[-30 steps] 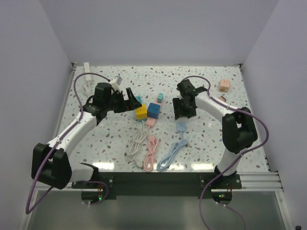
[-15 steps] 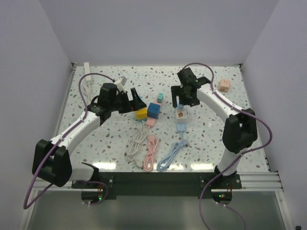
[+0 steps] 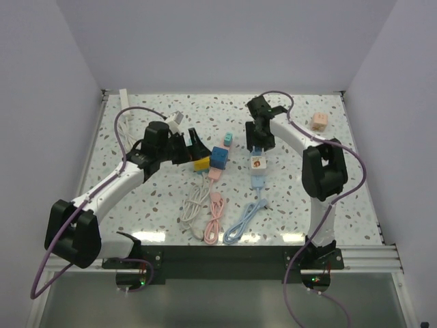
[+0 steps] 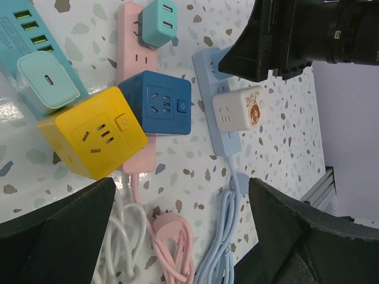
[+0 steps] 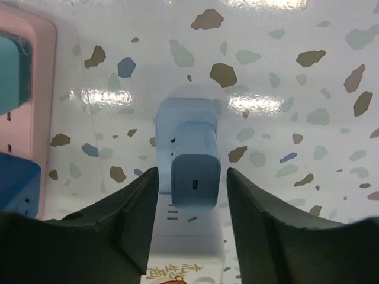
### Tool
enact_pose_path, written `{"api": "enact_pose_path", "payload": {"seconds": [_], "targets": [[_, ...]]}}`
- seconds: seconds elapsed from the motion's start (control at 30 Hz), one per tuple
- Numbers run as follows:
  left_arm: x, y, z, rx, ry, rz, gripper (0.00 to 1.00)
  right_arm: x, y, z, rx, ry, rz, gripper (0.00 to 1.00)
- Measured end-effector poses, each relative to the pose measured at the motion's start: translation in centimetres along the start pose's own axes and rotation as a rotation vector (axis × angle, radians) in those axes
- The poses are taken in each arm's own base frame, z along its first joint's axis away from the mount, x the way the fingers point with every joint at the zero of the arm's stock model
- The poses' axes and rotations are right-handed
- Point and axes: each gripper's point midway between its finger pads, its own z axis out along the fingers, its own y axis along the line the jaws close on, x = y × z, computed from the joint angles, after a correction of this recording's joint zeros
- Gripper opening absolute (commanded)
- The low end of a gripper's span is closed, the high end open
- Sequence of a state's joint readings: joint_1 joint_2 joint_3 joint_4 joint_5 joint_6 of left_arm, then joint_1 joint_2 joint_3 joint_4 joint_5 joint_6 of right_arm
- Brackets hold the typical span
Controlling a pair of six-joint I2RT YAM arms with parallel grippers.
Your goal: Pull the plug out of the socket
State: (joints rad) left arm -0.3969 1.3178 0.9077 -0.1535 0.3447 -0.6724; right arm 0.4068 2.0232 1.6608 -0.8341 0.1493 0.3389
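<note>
A light-blue plug (image 5: 195, 177) stands in the far end of the light-blue socket strip (image 5: 186, 109). My right gripper (image 5: 192, 173) straddles it, open, with a narrow gap showing on each side of the plug. A white cartoon-printed plug (image 3: 257, 163) sits in the same strip (image 3: 258, 181) just nearer me. In the top view the right gripper (image 3: 258, 140) points down over the strip's far end. My left gripper (image 3: 194, 145) is wide open and empty, hovering beside the yellow cube socket (image 4: 92, 133).
A blue cube socket (image 4: 157, 109) and a teal plug (image 4: 159, 22) sit on the pink strip (image 4: 131, 35). A mint charger (image 4: 47, 80) is in a teal strip. Coiled white, pink and blue cables (image 3: 217, 219) lie nearer me. A peach cube (image 3: 318, 121) is far right.
My right gripper has moved from over the white plug toward the strip's far end and now straddles the light-blue plug. The left gripper has edged right toward the yellow cube.
</note>
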Motion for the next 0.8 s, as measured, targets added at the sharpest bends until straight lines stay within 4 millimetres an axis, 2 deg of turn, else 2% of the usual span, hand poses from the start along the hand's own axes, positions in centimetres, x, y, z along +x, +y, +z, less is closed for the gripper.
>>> {"api": "enact_pose_path", "payload": {"seconds": [0.03, 0.07, 0.1, 0.2, 0.27, 0.37, 0.57, 0.7, 0.8], "targets": [[0.2, -0.1, 0.1, 0.004, 0.003, 0.003, 1.00, 0.0, 0.1, 0.1, -0.001, 0.000, 0.004, 0.44], [0.3, -0.3, 0.1, 0.010, 0.006, 0.005, 1.00, -0.1, 0.1, 0.3, -0.003, -0.002, 0.009, 0.33], [0.4, -0.4, 0.1, 0.015, 0.008, 0.008, 1.00, -0.1, 0.2, 0.3, -0.004, -0.005, 0.008, 0.28], [0.7, -1.2, 0.3, 0.040, 0.015, 0.021, 1.00, -0.2, 0.2, 0.4, -0.007, -0.006, 0.022, 0.16], [1.2, -1.8, 0.6, 0.056, 0.025, 0.030, 1.00, -0.2, 0.1, 0.5, -0.010, -0.005, 0.028, 0.13], [2.1, -2.5, 1.3, 0.072, 0.048, 0.033, 1.00, -0.2, -0.1, 0.5, -0.018, -0.011, 0.033, 0.00], [4.5, -4.1, 3.5, 0.089, 0.111, 0.062, 1.00, 0.2, -0.3, -0.3, -0.077, -0.040, 0.042, 0.00], [4.7, -5.4, 5.4, 0.115, 0.110, 0.093, 1.00, 0.9, -0.5, -2.8, -0.153, -0.068, 0.047, 0.00], [4.4, -5.6, 6.6, 0.118, 0.095, 0.115, 1.00, 0.9, -0.2, -5.9, -0.230, -0.121, 0.037, 0.00]]}}
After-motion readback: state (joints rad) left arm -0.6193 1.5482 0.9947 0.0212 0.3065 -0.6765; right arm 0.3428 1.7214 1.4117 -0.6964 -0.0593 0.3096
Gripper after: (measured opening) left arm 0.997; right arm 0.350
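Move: The right gripper's open fingers straddle the small blue plug at the far end of the blue strip socket. The white socket block sits about 6 cm nearer the base on the same strip, the mint plug some 10 cm left and 3 cm farther out, the blue block roughly 12 cm left and 3 cm back. From the left gripper, the white block is about 17 cm right, 2 cm ahead and 10 cm lower; the blue block is 5 cm right and 5 cm ahead. Close the right fingers on the blue plug, then lift about 5 cm while drawing back some 3 cm and rolling the hand's left side up by around 15 degrees, keeping the plug pinched. Meanwhile bring the left gripper, wide open, about 9 cm to the right over the blue block towards the white block, sinking slightly and turning some 10 degrees clockwise. ##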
